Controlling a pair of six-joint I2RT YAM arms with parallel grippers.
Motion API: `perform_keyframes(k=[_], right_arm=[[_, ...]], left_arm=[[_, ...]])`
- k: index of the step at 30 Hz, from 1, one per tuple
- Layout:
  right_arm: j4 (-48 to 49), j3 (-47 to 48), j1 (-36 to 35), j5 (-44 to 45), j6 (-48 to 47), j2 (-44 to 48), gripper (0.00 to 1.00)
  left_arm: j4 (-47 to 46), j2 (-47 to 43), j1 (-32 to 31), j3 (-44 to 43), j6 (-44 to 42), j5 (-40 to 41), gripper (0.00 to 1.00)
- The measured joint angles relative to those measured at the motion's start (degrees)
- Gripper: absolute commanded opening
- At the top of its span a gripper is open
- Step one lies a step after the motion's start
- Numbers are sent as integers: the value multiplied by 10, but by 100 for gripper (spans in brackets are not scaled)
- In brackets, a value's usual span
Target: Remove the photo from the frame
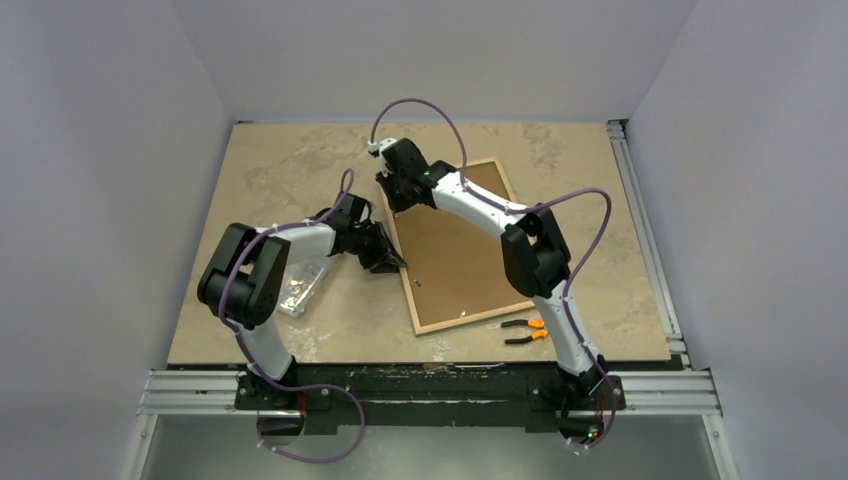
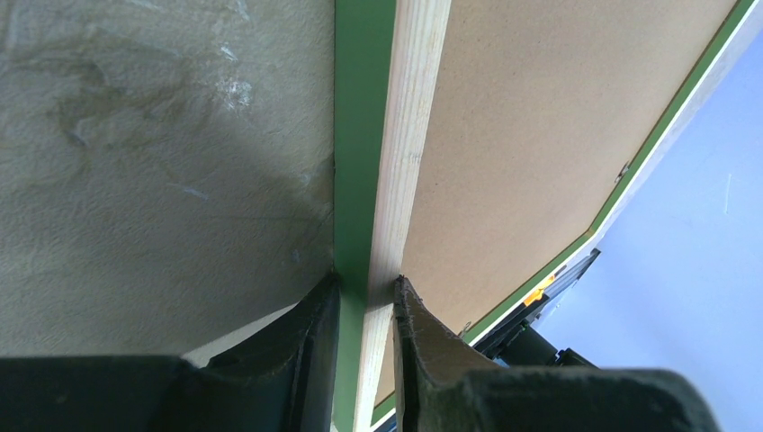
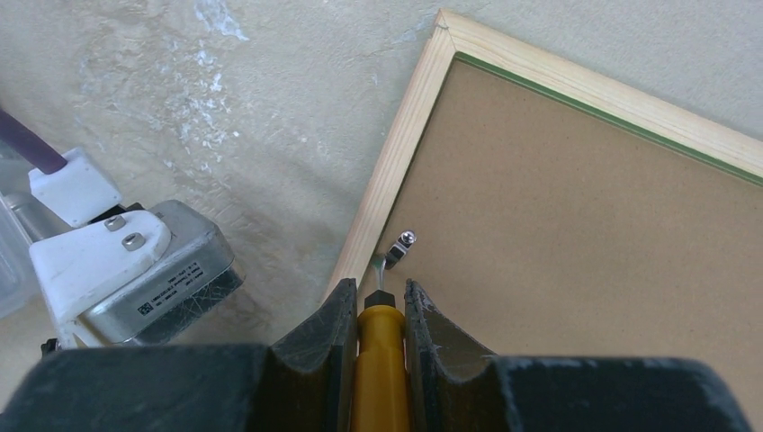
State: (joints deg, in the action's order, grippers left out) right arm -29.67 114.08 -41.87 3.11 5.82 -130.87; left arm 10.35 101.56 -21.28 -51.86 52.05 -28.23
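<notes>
The frame [image 1: 455, 319] lies face down on the table, its pale wood rim and green edge around the photo [image 1: 455, 250]. Only the photo's plain brown back shows; its printed side is hidden. My left gripper [image 1: 393, 258] is shut on the frame's left rail [image 2: 396, 180], one finger on each side of it [image 2: 367, 292]. My right gripper [image 3: 376, 292] is shut on a yellow-handled screwdriver [image 3: 380, 360]. The tool's tip rests at a small metal clip [image 3: 400, 247] on the brown back [image 3: 576, 234], just inside the same rail [image 3: 396, 153].
A clear plastic box [image 1: 303, 287] sits left of the frame, under the left arm. Orange-handled pliers [image 1: 525, 330] lie near the frame's near right corner. The left arm's wrist housing [image 3: 135, 261] stands close to the left of the right gripper.
</notes>
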Motion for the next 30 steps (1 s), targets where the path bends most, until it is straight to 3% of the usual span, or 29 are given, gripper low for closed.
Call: perform_keyframes(k=[17,19,26,30], right_arm=[[-6,-23,-26,130,2,17,0],[-4,-84,-23,136,10,60,0],[57,-361,-7,119,51,349,0],[107,-470,-5,120,71,506,0]], left_arm=[[-2,0,-1,0,0,1,21],[-2,0,-1,0,0,1,25],[-17,-12,-3,6,3,-1,58],[-21,-28,-7,12,2,5,64]])
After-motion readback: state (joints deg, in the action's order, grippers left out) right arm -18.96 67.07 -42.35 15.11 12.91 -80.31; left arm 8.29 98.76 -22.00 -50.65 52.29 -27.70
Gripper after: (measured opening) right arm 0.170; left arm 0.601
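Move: Six centimetres or so below the right hand, about 4 cm ahead and 3 cm left, lies the metal tab that its screwdriver tip has reached; the frame's far left corner is some 7 cm beyond the tab and 2 cm left of it. A second tab sits about 16 cm nearer the base than the first and 4 cm to its right. For the left hand, pinching the left rail, the first tab lies roughly 12 cm ahead and 1 cm left. Sweeping the screwdriver tip rightward by tilting and turning the right hand some 10 degrees, the right arm pushes the metal tab away from the left rail, then pulls back, right and up fast, about 11, 13 and 12 cm, still gripping the screwdriver. Late on, the left fingers open, let go of the rail and rise about 1 cm. ##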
